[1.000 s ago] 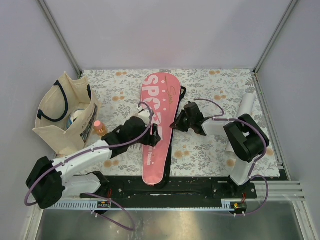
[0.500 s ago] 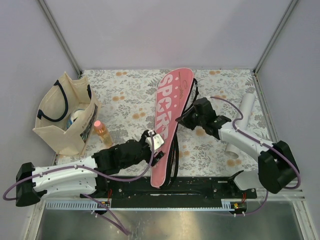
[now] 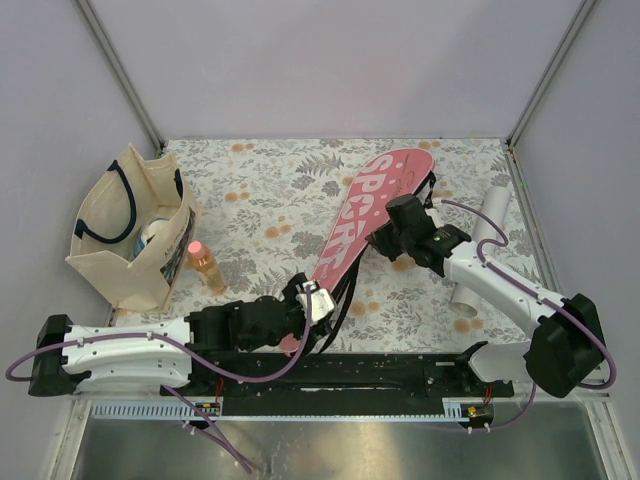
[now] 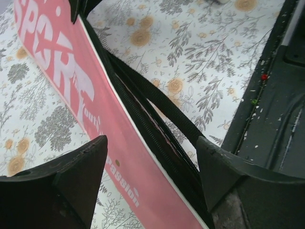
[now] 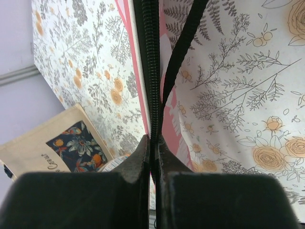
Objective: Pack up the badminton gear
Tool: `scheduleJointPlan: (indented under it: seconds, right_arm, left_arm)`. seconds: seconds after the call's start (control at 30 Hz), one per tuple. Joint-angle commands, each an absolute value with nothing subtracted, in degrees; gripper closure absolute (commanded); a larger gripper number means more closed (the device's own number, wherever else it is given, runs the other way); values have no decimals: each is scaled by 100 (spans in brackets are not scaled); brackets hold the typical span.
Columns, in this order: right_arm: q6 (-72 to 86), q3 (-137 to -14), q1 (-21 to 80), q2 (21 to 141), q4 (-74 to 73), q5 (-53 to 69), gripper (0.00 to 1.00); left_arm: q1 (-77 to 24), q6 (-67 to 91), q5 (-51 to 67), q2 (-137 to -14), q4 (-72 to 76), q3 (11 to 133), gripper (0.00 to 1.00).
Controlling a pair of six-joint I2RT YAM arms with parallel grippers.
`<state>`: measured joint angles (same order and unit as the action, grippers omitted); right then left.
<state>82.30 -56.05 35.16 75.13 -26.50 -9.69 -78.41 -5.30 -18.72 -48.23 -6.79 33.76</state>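
The pink "SPORT" cover (image 3: pixel 365 215) is held up slanted over the table, its wide end at the far right and its narrow end near the front rail. My right gripper (image 3: pixel 396 226) is shut on the cover's black zipper edge (image 5: pixel 151 57), with the black strap (image 5: pixel 183 47) running beside it. My left gripper (image 3: pixel 316 303) stands open over the cover's narrow end (image 4: pixel 119 157). One finger is on each side and neither touches it. A white tube (image 3: pixel 492 215) lies at the right, partly hidden under the right arm.
A beige tote bag (image 3: pixel 125 235) with navy handles stands at the left, also seen in the right wrist view as the tote bag (image 5: pixel 47 152). An orange bottle (image 3: pixel 206 266) stands beside it. The black base rail (image 3: pixel 400 370) runs along the near edge.
The right gripper closed on the cover's zipper edge and swung its wide end to the right. The left arm drew back toward the near edge and its jaws spread wider.
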Motion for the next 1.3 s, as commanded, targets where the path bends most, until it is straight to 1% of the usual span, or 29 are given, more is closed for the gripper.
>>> scheduleJointPlan:
  seconds: [0.0,0.13,0.27,0.37,0.43,0.5,0.53,0.57,0.63,0.7,0.73,0.77,0.8,0.83,0.87,1.03,1.1,1.17,1.27]
  right_arm:
    - [8745,-6038,3542,7339,-2610,-1380,100]
    - [8885,-6117,3533,7400,-2654,-1354,100]
    - [8947,-6152,3533,7392,-2672,-1406,100]
    - [8956,-6161,3533,7392,-2672,-1398,100]
    - [8956,-6135,3533,7392,-2611,-1345,100]
    - [8991,-6056,3533,7383,-2540,-1292,100]
    - [9035,-5995,3533,7374,-2488,-1283,100]
    - [9026,-5925,3533,7365,-2435,-1275,100]
    - [8983,-5828,3533,7348,-2295,-1240,100]
    - [8755,-5696,3525,7313,-1979,-1152,100]
    - [8562,-5617,3533,7278,-1856,-1151,100]
    - [8282,-5512,3533,7216,-1593,-1134,95]
    - [7940,-5363,3507,7094,-1312,-1134,85]
    - [7423,-5205,3489,6988,-1127,-1134,77]
    - [7044,-4977,3481,6857,-951,-1134,72]
    - [4848,-4325,3165,6233,138,-284,54]
    - [4143,-4394,2954,6091,36,-19,51]
    - [3562,-4517,2621,5977,-298,438,51]
    - [2894,-4693,2006,5854,-614,519,52]
  left_arm:
    - [-7910,-545,-2451,-4851,-782,3516,21]
    - [-7928,-860,-2812,-5132,-396,3209,21]
    - [-7928,-1046,-2883,-5475,-290,3208,23]
    - [-7937,-1081,-3022,-5651,-168,3156,26]
    - [-7937,-1151,-3286,-5695,-53,3103,32]
    - [-7937,-1256,-3462,-5687,-26,3076,40]
    - [-7945,-1326,-3498,-5669,-26,3085,46]
    - [-7945,-1397,-3515,-5652,-18,3102,55]
    - [-7928,-1485,-3559,-5616,-53,3120,81]
    - [-7875,-1459,-3490,-5581,-192,3199,95]
    - [-7805,-1372,-3394,-5529,-341,3251,100]
    - [-7718,-1267,-3210,-5459,-465,3313,100]
    - [-7586,-1170,-2973,-5362,-527,3340,100]
    - [-7454,-1065,-2684,-5231,-588,3340,100]
    - [-7279,-898,-2315,-5029,-641,3331,100]
    - [-6514,-458,-1048,-4334,-835,3208,100]
    - [-6434,-309,-775,-4298,-826,3234,100]
    - [-6102,-71,-301,-4411,-1062,3453,100]
    - [-5679,183,219,-4561,-1370,3673,100]
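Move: The left hand, open, is about to take the pink bag's zipped edge, nearer its lower end: about 4 cm ahead, 2 cm to the left and 4 cm below. The loose black strap hangs some 6 cm to this hand's right, level fore-and-aft and 5 cm lower; the orange bottle stands about 34 cm left and 8 cm ahead, 14 cm lower. From the right hand, already pinching the edge higher up, the left's grip spot lies about 12 cm back, 10 cm left and 3 cm lower. The left hand sinks about 4 cm while easing forward and a little left, rolling its left side up some 15 degrees, and shuts on the zipped edge while the right hand keeps its pinch almost still, then draws the pinched edge about 3 cm left as the roll eases off. Only once the left has closed do the right fingers open to about half and come free of the edge, the hand then lifting some 4 cm and going about as far to the right while its fingers tip up from their downward slant. ##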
